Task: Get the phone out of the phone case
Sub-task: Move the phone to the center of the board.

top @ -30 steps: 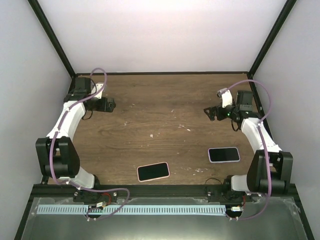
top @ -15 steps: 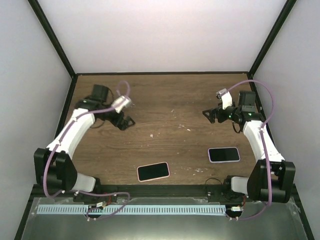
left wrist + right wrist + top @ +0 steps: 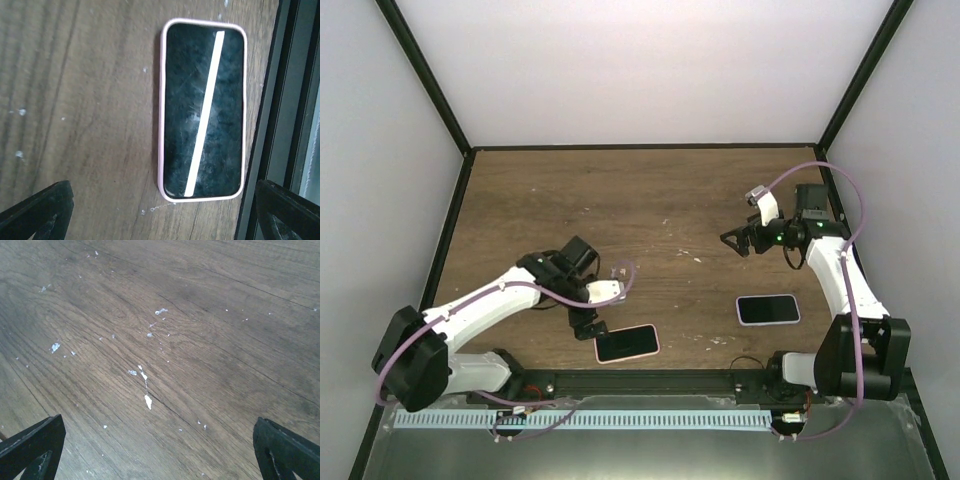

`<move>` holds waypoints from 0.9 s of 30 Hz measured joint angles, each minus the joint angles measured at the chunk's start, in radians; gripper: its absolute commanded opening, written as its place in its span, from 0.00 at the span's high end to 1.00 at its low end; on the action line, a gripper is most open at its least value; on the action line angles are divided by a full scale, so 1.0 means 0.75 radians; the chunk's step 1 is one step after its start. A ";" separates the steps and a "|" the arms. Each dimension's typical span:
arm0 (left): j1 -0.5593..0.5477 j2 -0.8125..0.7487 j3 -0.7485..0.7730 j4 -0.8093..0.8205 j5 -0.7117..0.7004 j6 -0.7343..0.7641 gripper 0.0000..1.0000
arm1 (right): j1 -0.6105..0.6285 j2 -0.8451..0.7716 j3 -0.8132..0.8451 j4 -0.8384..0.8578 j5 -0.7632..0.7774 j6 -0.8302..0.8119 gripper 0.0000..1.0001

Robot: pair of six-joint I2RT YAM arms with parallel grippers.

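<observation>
A black phone in a pink case [image 3: 626,343] lies flat, screen up, near the table's front edge; it shows in the left wrist view [image 3: 202,110]. My left gripper [image 3: 586,326] hovers just left of it, open and empty, with its fingertips [image 3: 37,210] wide apart at the bottom of the left wrist view. A second dark phone with a light rim [image 3: 767,309] lies at the front right. My right gripper [image 3: 735,240] is open and empty above bare wood, behind that second phone; its fingertips [image 3: 30,447] show at the bottom corners of the right wrist view.
A black rail [image 3: 650,380] runs along the table's front edge, close to the cased phone; it also shows in the left wrist view [image 3: 280,100]. Black frame posts stand at the back corners. White flecks [image 3: 147,400] mark the wood under the right gripper.
My left arm has swung from the back left corner down to the front, beside the pink-cased phone. My right gripper has shifted slightly left. Neither phone has moved.
</observation>
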 measured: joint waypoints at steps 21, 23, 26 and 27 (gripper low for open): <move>-0.411 0.097 -0.178 0.309 -0.235 -0.060 0.00 | 0.000 -0.061 -0.114 0.005 -0.024 0.044 0.00; -0.427 0.120 -0.184 0.349 -0.262 -0.071 0.00 | 0.000 -0.074 -0.123 0.004 -0.024 0.052 0.00; -0.459 0.154 -0.191 0.393 -0.284 -0.092 0.00 | 0.000 -0.087 -0.127 0.006 -0.024 0.059 0.00; -0.468 0.162 -0.192 0.402 -0.288 -0.096 0.00 | 0.000 -0.092 -0.131 0.009 -0.024 0.061 0.00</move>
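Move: The phone in its pink-rimmed case lies flat about 9 cm to the left hand's right, 3 cm back and 9 cm below, with its long side running roughly left-right. The black table-edge rail runs across some 11 cm straight back from the hand. The other phone is about 42 cm to the hand's right and 6 cm ahead. From the right hand, the pink-rimmed phone is some 28 cm left, 21 cm back and 18 cm below. Towards the left end of the pink-rimmed phone, the left hand sinks about 6 cm while easing back and rightward some 4 cm each; the backward part comes first, then it goes down and right. Its wrist turns roughly 15 degrees clockwise, bringing the wide-open fingers to either side of the phone's long edges, still above them. The empty right hand drifts a couple of centimetres back and slightly down. ##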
